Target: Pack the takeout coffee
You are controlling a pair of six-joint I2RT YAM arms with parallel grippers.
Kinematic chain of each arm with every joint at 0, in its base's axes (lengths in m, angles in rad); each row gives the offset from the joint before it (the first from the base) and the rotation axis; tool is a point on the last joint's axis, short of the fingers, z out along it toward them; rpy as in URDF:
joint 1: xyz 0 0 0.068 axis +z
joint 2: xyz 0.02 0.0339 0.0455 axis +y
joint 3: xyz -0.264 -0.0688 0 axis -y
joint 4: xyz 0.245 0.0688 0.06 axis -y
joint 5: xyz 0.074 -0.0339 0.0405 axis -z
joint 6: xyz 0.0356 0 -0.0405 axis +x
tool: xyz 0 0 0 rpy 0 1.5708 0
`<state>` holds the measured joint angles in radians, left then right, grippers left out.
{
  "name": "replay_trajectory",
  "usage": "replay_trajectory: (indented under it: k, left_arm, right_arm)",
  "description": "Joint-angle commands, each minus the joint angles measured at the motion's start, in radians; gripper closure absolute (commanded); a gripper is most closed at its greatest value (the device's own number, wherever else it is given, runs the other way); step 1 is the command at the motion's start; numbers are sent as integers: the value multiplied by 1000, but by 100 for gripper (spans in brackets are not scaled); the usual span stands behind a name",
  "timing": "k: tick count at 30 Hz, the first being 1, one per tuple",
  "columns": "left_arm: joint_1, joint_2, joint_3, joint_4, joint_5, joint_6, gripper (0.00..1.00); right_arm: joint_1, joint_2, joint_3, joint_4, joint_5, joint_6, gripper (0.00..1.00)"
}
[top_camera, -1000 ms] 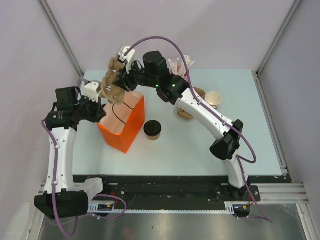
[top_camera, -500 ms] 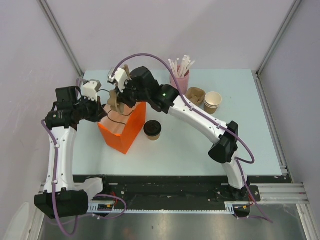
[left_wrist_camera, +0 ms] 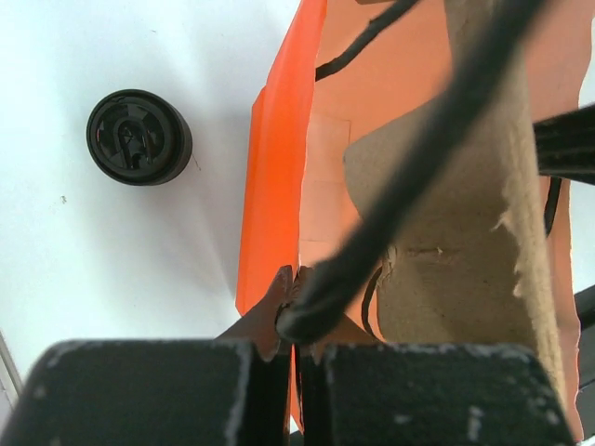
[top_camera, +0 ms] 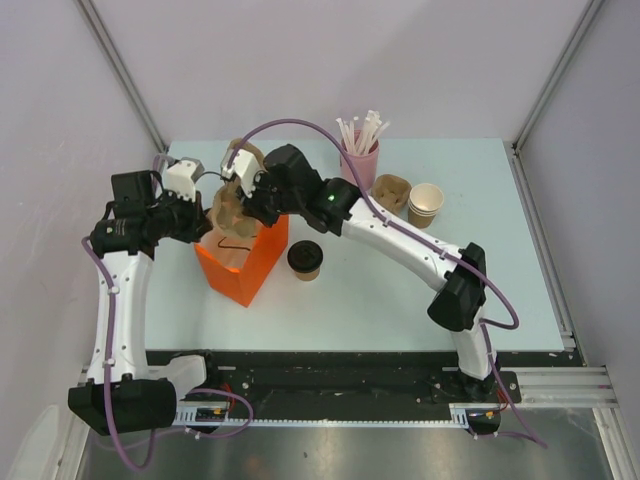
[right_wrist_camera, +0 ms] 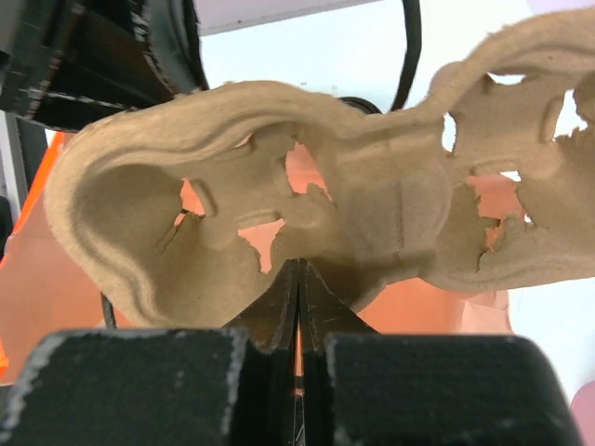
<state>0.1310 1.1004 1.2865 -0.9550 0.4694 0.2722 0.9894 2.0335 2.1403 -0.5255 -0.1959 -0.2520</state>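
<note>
The takeout coffee [top_camera: 304, 259], a small brown cup with a black lid [left_wrist_camera: 139, 137], stands on the table just right of the orange paper bag [top_camera: 250, 265]. My left gripper [top_camera: 205, 230] is shut on the bag's near rim [left_wrist_camera: 279, 186] together with its black cord handle, at the jaw tips [left_wrist_camera: 296, 279]. My right gripper [top_camera: 244, 198] is shut, its tips [right_wrist_camera: 298, 265] pinching the lower edge of the brown pulp cup carrier [right_wrist_camera: 232, 158]. That carrier [top_camera: 228, 208] stands on edge in the bag's mouth, partly sticking out [left_wrist_camera: 456, 242].
At the back of the table stand a pink cup of straws [top_camera: 360, 160], another pulp carrier [top_camera: 392, 190] and stacked lidless paper cups [top_camera: 427, 203]. Metal frame posts rise at the table's back corners.
My right arm has brought the cup carrier down from above the bag into its mouth. The left gripper has kept its hold on the bag rim. The coffee has not moved.
</note>
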Motion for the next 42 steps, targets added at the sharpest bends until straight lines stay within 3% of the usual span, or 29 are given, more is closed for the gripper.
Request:
replay_trajectory:
  k: [1,10,16,24,25,28,31,35,42]
  left_arm:
    - [-8,1,56,10,-2,33,100]
    - [-16,1,31,10,23,27,100]
    - [-18,6,17,10,18,21,100]
    - [-18,15,23,10,15,19,99]
    - [-18,15,25,10,14,21,99]
    - [-18,13,23,10,14,22,100]
    - [-18,13,22,10,9,27,100]
    - [-18,12,23,10,9,27,99]
    - [-19,10,25,10,9,35,100]
  right_arm:
    - [17,-87,-3,45,-5,-26,100]
    - [20,-28,43,41,21,-90,96]
    - [28,-55,-5,56,79,-139,79]
    - [41,-107,-49,94,90,-181,50]
    - [43,-111,-49,97,90,-184,40]
    - [40,-108,-45,113,101,-194,30]
    - [38,-96,-22,111,92,-207,24]
    - [26,-75,9,128,81,-217,22]
    - [-26,-15,127,78,-67,-288,20]
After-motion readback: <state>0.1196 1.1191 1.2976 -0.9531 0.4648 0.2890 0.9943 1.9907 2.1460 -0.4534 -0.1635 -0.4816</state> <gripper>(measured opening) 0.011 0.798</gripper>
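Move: My right hand is shut, with its fingertips at the cup carrier that stands half in the bag's mouth. The carrier's middle lies about 5 cm ahead, 3 cm to the left and some 3 cm below. The bag's middle is roughly 3 cm ahead, 2 cm left and 19 cm down; the lidded cup stands about 12 cm to the right, level with my hand front to back and 24 cm lower. From my left hand, the carrier's middle is about 7 cm ahead, 6 cm right and barely higher. I back my right hand's closed fingertips off the cup carrier, rising about 1.5 cm, then spread the fingers from shut to wide while rolling the wrist some 15 degrees so its forward side lifts. After a small dip I climb again, ending about 4 cm higher, open fingers facing the carrier's near part. My left hand stays put, still pinching the bag's rim. ##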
